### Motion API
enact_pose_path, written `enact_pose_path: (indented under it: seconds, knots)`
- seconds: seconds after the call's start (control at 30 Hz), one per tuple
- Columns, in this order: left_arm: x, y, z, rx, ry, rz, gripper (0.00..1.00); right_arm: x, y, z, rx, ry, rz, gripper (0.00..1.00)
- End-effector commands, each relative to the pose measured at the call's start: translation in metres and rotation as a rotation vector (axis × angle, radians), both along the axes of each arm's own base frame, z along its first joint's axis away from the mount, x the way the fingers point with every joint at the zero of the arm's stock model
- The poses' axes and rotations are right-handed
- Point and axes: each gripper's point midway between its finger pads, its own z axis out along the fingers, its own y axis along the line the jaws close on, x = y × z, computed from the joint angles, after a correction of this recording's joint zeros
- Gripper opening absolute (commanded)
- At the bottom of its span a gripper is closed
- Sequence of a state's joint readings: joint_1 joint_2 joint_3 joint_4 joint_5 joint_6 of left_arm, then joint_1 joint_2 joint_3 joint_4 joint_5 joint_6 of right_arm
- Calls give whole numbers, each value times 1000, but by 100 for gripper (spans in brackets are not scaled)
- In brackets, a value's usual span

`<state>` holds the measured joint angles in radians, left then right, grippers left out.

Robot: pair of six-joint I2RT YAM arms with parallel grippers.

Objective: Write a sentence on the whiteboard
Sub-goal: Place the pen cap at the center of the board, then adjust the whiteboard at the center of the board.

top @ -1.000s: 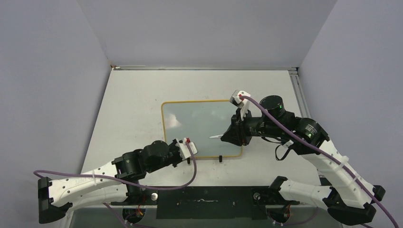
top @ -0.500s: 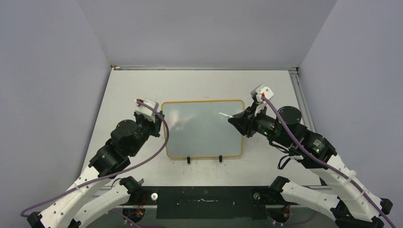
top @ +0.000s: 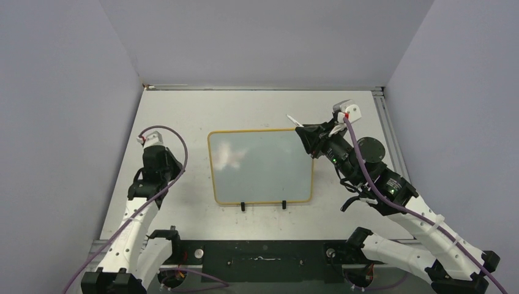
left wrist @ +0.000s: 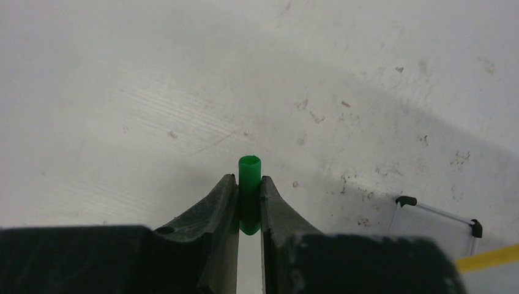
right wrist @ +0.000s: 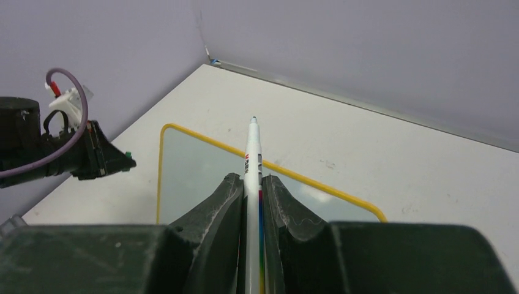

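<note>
The whiteboard [top: 263, 171] lies flat mid-table, yellow-framed, with two black clips [top: 243, 206] on its near edge. I see no sentence on its surface, only pale glare. My right gripper [top: 304, 131] hangs over the board's far right corner, shut on a white marker [right wrist: 252, 153] whose bare dark tip points up and left, off the board. My left gripper [left wrist: 249, 187] is over bare table left of the board and is shut on a green marker cap [left wrist: 249, 174]. The right wrist view shows that cap [right wrist: 127, 154] just outside the board's left frame [right wrist: 161, 177].
Grey walls close in the table [top: 183, 110] on the left, back and right. A metal rail [top: 385, 116] runs along the right edge. Purple cables [top: 177, 147] loop off both wrists. The black base plate [top: 263, 260] sits at the near edge.
The left gripper swung from the board's near left corner, past its far left corner, out to the table left of it. The right gripper carried the marker from the board's right side to its far right corner.
</note>
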<state>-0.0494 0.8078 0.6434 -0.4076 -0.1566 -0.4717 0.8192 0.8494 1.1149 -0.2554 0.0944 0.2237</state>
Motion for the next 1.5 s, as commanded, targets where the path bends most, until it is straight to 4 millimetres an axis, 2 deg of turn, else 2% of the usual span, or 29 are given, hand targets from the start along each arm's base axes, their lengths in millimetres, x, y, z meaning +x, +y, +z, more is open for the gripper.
enact_pose_path:
  seconds: [0.0, 0.1, 0.33, 0.47, 0.53, 0.67, 0.77, 0.83, 0.87, 0.93, 0.97, 1.0, 1.03, 1.13, 1.3, 1.47]
  knots:
    - [-6, -20, -44, -161, 117, 10, 0, 8, -18, 9, 38, -58, -105, 5]
    - [-8, -27, -65, -231, 142, 34, 0, 9, -22, 4, 32, -70, -125, 5]
    - [-23, -11, -98, -205, 176, 138, 0, 10, -23, -3, -2, -75, -125, 5]
    - [-39, -4, -116, -178, 237, 177, 5, 11, -24, -8, -17, -67, -132, 5]
    - [-45, -4, -122, -183, 256, 184, 12, 11, -26, -10, -16, -65, -139, 5]
    - [-44, -4, -120, -196, 242, 196, 24, 9, -28, -12, -7, -67, -144, 5]
    - [-41, -4, -113, -195, 231, 200, 53, 7, -29, -12, -6, -66, -140, 5]
    - [-40, -3, -108, -193, 222, 199, 59, 6, -30, -12, -4, -66, -140, 5]
    - [-40, -3, -105, -194, 216, 199, 62, 5, -31, -12, -2, -66, -138, 5]
    - [-38, -4, -95, -196, 202, 193, 74, 4, -31, -12, 0, -66, -134, 5]
    - [-35, -4, -87, -196, 185, 185, 83, 3, -30, -11, 3, -68, -126, 5]
    - [-35, -4, -82, -190, 180, 178, 88, 2, -29, -12, 5, -66, -121, 5]
    - [-31, -4, -69, -185, 157, 166, 92, 1, -29, -11, 10, -66, -117, 5]
    - [-23, -5, -35, -139, 110, 103, 96, -4, -26, -10, 20, -76, -84, 5]
    - [-8, -10, 31, -40, -8, -49, 97, -11, -22, -8, 39, -84, -37, 5]
    - [7, -30, 100, 19, -185, -242, 97, -21, -13, -6, 62, -98, 38, 5]
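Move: The left hand already holds the green pen cap, above a bare patch of table left of the whiteboard. The spot where the cap is set down lies about 5 cm back, 1 cm right and 14 cm below. The whiteboard's middle is some 31 cm right and 4 cm ahead of the hand, its left black clip 23 cm right and 12 cm back. From the right hand, the spot is about 40 cm left, level fore-and-aft, some 37 cm below. Brought down to the table beside the whiteboard, the pen cap is let go as the left fingers open wide. The left hand first sinks about 13 cm while drawing back 5 cm, tipping its fingers further down, then rises some 17 cm and moves forward again, levelling out. The right hand keeps the pen, easing about 3 cm right and down. ##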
